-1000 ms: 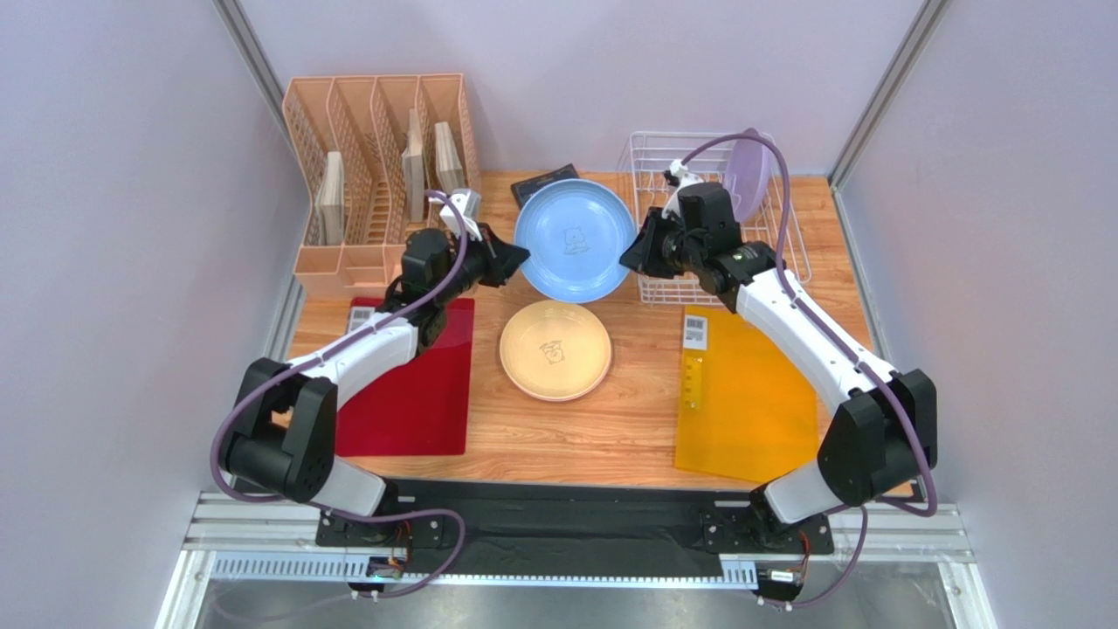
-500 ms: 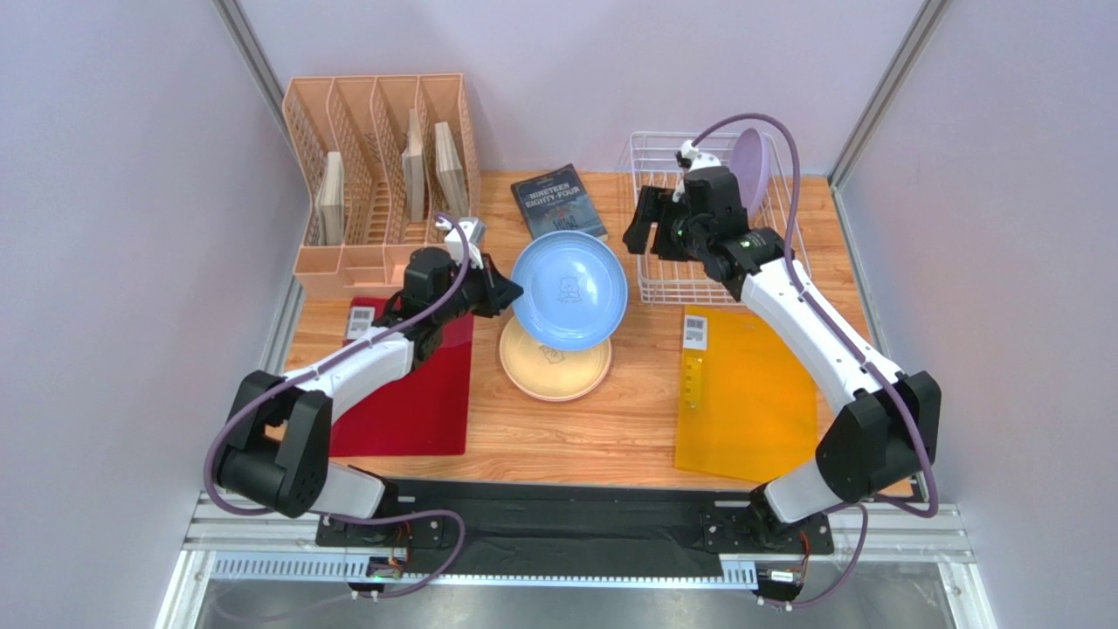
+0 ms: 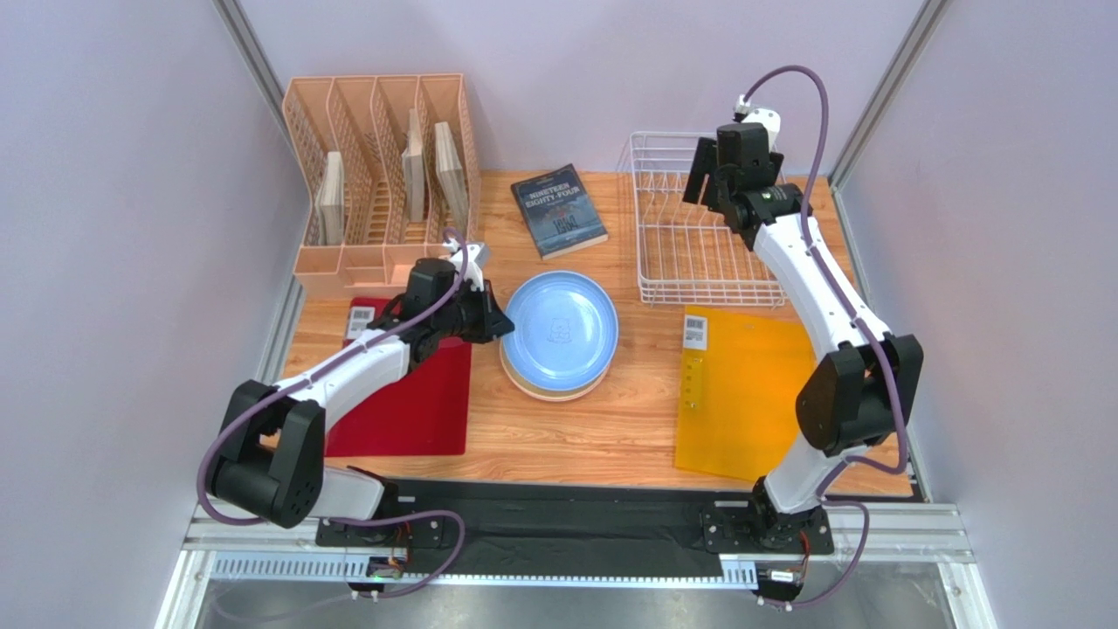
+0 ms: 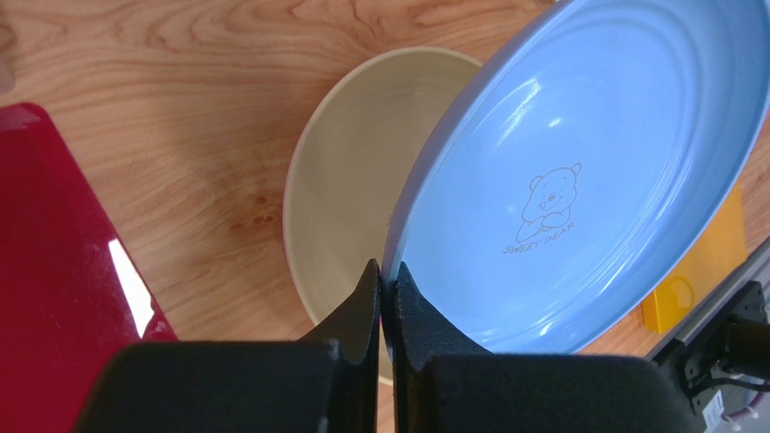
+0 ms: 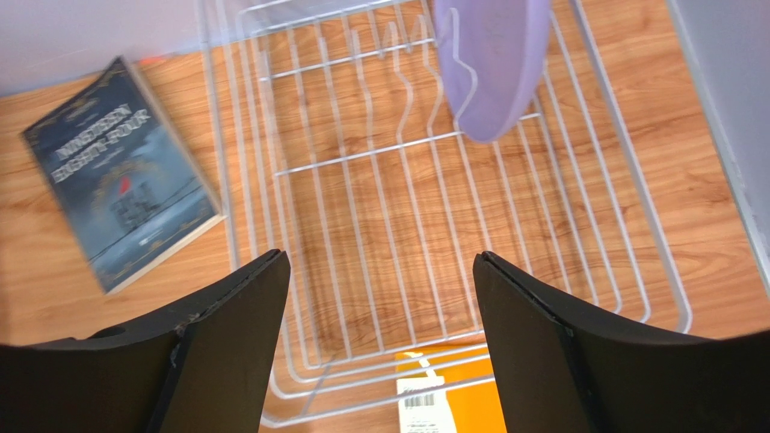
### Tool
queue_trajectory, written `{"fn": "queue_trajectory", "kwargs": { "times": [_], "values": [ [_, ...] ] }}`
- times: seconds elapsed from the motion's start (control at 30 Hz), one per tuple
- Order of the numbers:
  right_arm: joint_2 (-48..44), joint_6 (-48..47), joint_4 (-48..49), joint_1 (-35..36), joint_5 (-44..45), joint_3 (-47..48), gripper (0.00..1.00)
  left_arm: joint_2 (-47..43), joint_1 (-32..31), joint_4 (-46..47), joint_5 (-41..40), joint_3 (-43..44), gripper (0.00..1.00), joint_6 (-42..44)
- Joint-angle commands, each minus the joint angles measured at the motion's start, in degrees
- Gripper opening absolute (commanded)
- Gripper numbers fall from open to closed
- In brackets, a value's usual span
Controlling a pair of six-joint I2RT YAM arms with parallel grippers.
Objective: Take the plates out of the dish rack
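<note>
My left gripper [image 3: 496,321] is shut on the near rim of the light blue plate [image 3: 562,330] and holds it tilted just above the cream-tan plate [image 3: 551,391], which lies on the table. In the left wrist view the fingers [image 4: 387,271] pinch the blue plate's [image 4: 578,171] edge over the cream-tan plate [image 4: 352,162]. My right gripper [image 3: 709,171] is open and empty above the far end of the white dish rack [image 3: 696,262]. In the right wrist view [image 5: 380,262] the lavender plate [image 5: 492,63] stands upright in the rack [image 5: 380,180] ahead of the jaws. The pink plate is out of view.
A dark book [image 3: 559,210] lies left of the rack. The peach slotted organiser [image 3: 381,171] stands at the back left. A red mat [image 3: 407,393] lies under my left arm and an orange mat [image 3: 742,393] in front of the rack.
My left gripper has carried the blue plate nearer and lower, over the cream-tan plate. My right gripper has moved from the rack's left side to its far right end, still open.
</note>
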Motion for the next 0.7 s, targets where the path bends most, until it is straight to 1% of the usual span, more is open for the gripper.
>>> {"fn": "queue_trajectory", "kwargs": {
  "times": [0.0,0.17,0.23,0.27,0.3,0.37,0.43,0.6,0.67],
  "values": [
    [3.4,-1.7,-0.4,-1.9,3.9,4.1,0.80,1.5,-0.2,-3.8,0.4,2.3,0.00,1.5],
    [5.6,-3.0,-0.3,-2.5,5.0,6.3,0.80,3.8,-0.3,-6.7,-0.7,4.2,0.00,2.3],
    [6.8,-3.6,-0.4,-2.9,5.9,7.4,0.80,4.2,-0.3,-7.0,-1.2,4.3,0.02,2.4],
    [7.2,-3.7,-0.3,-3.1,5.9,7.7,0.80,4.4,-0.3,-6.9,-1.8,4.3,0.04,2.4],
    [7.6,-3.9,-0.3,-3.3,6.3,7.9,0.80,4.6,-0.3,-6.6,-1.9,4.3,0.09,2.4],
    [8.4,-4.4,0.2,-3.8,7.3,8.3,0.80,4.8,-0.3,-6.3,-2.1,4.5,0.11,2.3],
    [9.0,-5.0,1.1,-4.5,8.6,8.6,0.80,5.5,-0.3,-6.0,-2.3,4.7,0.19,2.3],
    [11.3,-5.7,1.3,-6.1,8.8,10.8,0.80,7.6,-0.3,-5.4,-2.5,5.9,0.32,2.4],
    [11.5,-6.2,1.6,-6.6,9.0,11.0,0.80,8.4,-0.3,-5.7,-2.4,6.4,0.32,2.6]
  ]
}}
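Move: The left hand pinches the left rim of the blue plate. The plate stack it is going onto is centred about 10 cm to its right, 2 cm back and 6 cm below. The red folder's middle is 20 cm left of the hand and 9 cm back, and the book is 26 cm ahead and 10 cm right. For the right hand, the purple plate stands some 9 cm ahead, 6 cm right and 10 cm below. The dish rack's middle is 3 cm ahead, straight in line and 18 cm down, and the book 6 cm ahead, 29 cm left. Still pinching the blue plate's rim, the left hand lowers it about 4 cm towards the stack, tipping its fingers down roughly 10 degrees, then spreads them and lets go of the pinch. Meanwhile the empty right hand, fingers staying wide open, goes some 6 cm right, 4 cm forward and a little down over the rack towards the purple plate, turning slightly clockwise. ##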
